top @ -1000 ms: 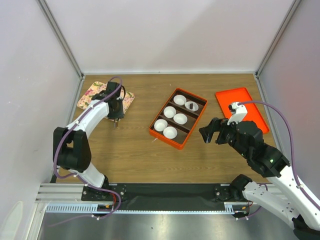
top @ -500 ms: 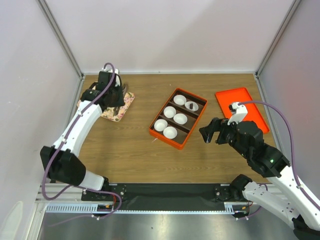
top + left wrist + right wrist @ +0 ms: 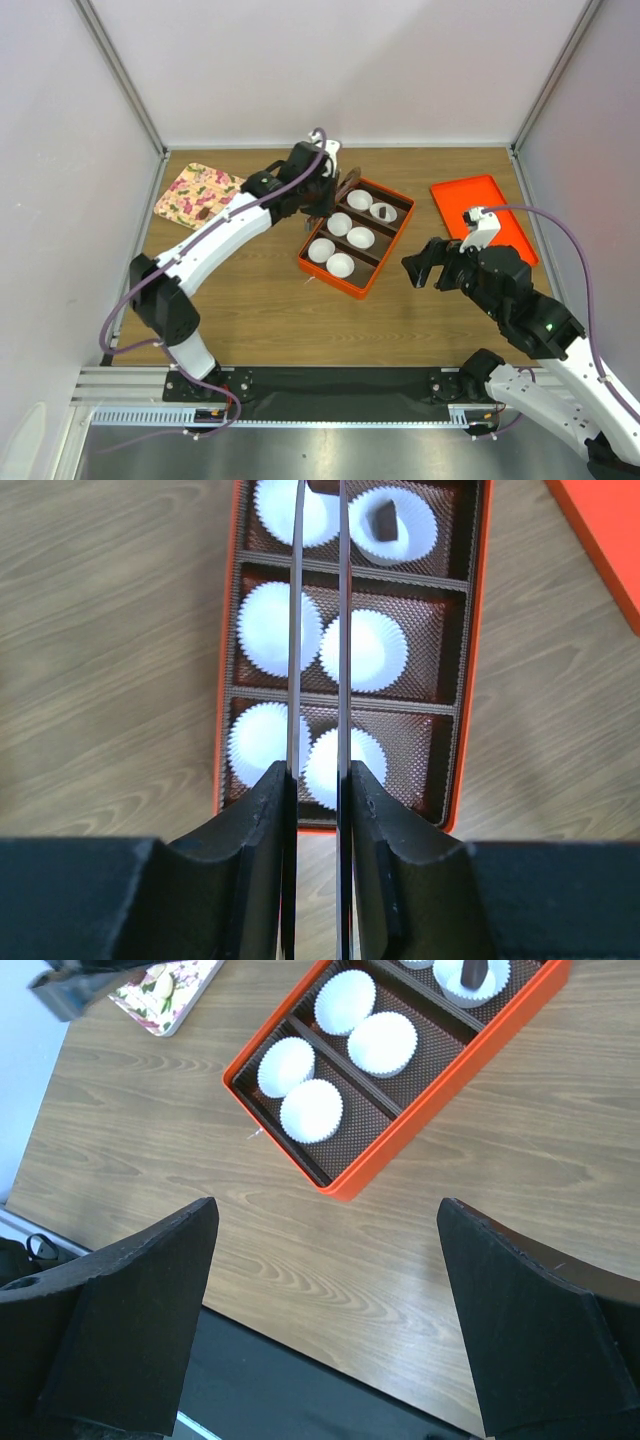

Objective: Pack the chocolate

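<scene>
My left gripper (image 3: 350, 182) reaches over the far end of the orange divided box (image 3: 372, 288). Its long thin blades (image 3: 298, 630) stand narrowly apart and pinch a dark brown chocolate piece (image 3: 322, 485) at their tips, above the far left white paper cup (image 3: 275, 505). Another dark chocolate (image 3: 385, 520) lies in the cup beside it, also seen from the right wrist (image 3: 474, 970). The other cups (image 3: 364, 650) hold nothing. My right gripper (image 3: 420, 268) hangs open over bare wood right of the box, holding nothing.
A floral tray (image 3: 195, 190) lies at the far left with a small dark piece (image 3: 203, 212) on it. The flat orange lid (image 3: 485, 215) lies at the far right. Grey walls close in three sides of the table.
My left arm has swung from the floral tray rightward to the far end of the orange box, with its blades closed. The right arm has hardly moved.
</scene>
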Robot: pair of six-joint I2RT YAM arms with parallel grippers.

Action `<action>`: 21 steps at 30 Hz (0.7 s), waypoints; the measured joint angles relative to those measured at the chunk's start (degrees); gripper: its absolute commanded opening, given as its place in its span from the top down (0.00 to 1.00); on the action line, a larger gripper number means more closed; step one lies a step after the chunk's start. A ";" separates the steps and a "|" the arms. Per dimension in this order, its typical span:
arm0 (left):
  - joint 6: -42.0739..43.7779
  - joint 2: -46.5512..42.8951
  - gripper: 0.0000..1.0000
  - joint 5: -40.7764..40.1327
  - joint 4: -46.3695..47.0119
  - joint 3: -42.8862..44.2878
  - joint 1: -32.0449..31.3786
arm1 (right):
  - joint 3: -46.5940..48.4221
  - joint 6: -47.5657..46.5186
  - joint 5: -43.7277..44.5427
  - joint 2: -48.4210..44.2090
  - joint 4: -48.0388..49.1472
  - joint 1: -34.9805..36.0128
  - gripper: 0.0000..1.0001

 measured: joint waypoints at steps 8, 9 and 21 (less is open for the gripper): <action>0.02 6.45 0.77 -0.96 0.35 3.43 -2.38 | 0.00 0.02 0.57 -1.01 -1.46 0.00 0.03; 0.02 7.06 0.77 -1.03 0.46 3.58 -2.38 | 0.00 0.02 0.61 -1.01 -1.60 0.00 0.03; 0.31 14.62 0.77 -2.49 1.60 4.15 -2.38 | 0.04 0.00 1.11 -1.01 -2.19 -0.02 0.03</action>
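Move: My left hand holds the tongs, their tips closed on a chocolate. The empty far-left cup in the box lies about 12 cm ahead of that hand, 7 cm to its right and 23 cm below. At the same depth, the far-right cup with its chocolate is about 8 cm ahead and 14 cm right, and the empty middle-left cup about 5 cm ahead and 2 cm right. From my right hand, the far-left cup is some 27 cm ahead, 11 cm left and 28 cm below. I keep my grip on the tongs and sink my left hand about 8 cm, bringing the held chocolate down towards the far-left cup. Early on I also ease some 3 cm to the right, then go down faster with a little forward creep, the wrist tipping roughly 10 degrees and the fingers not changing their opening. ##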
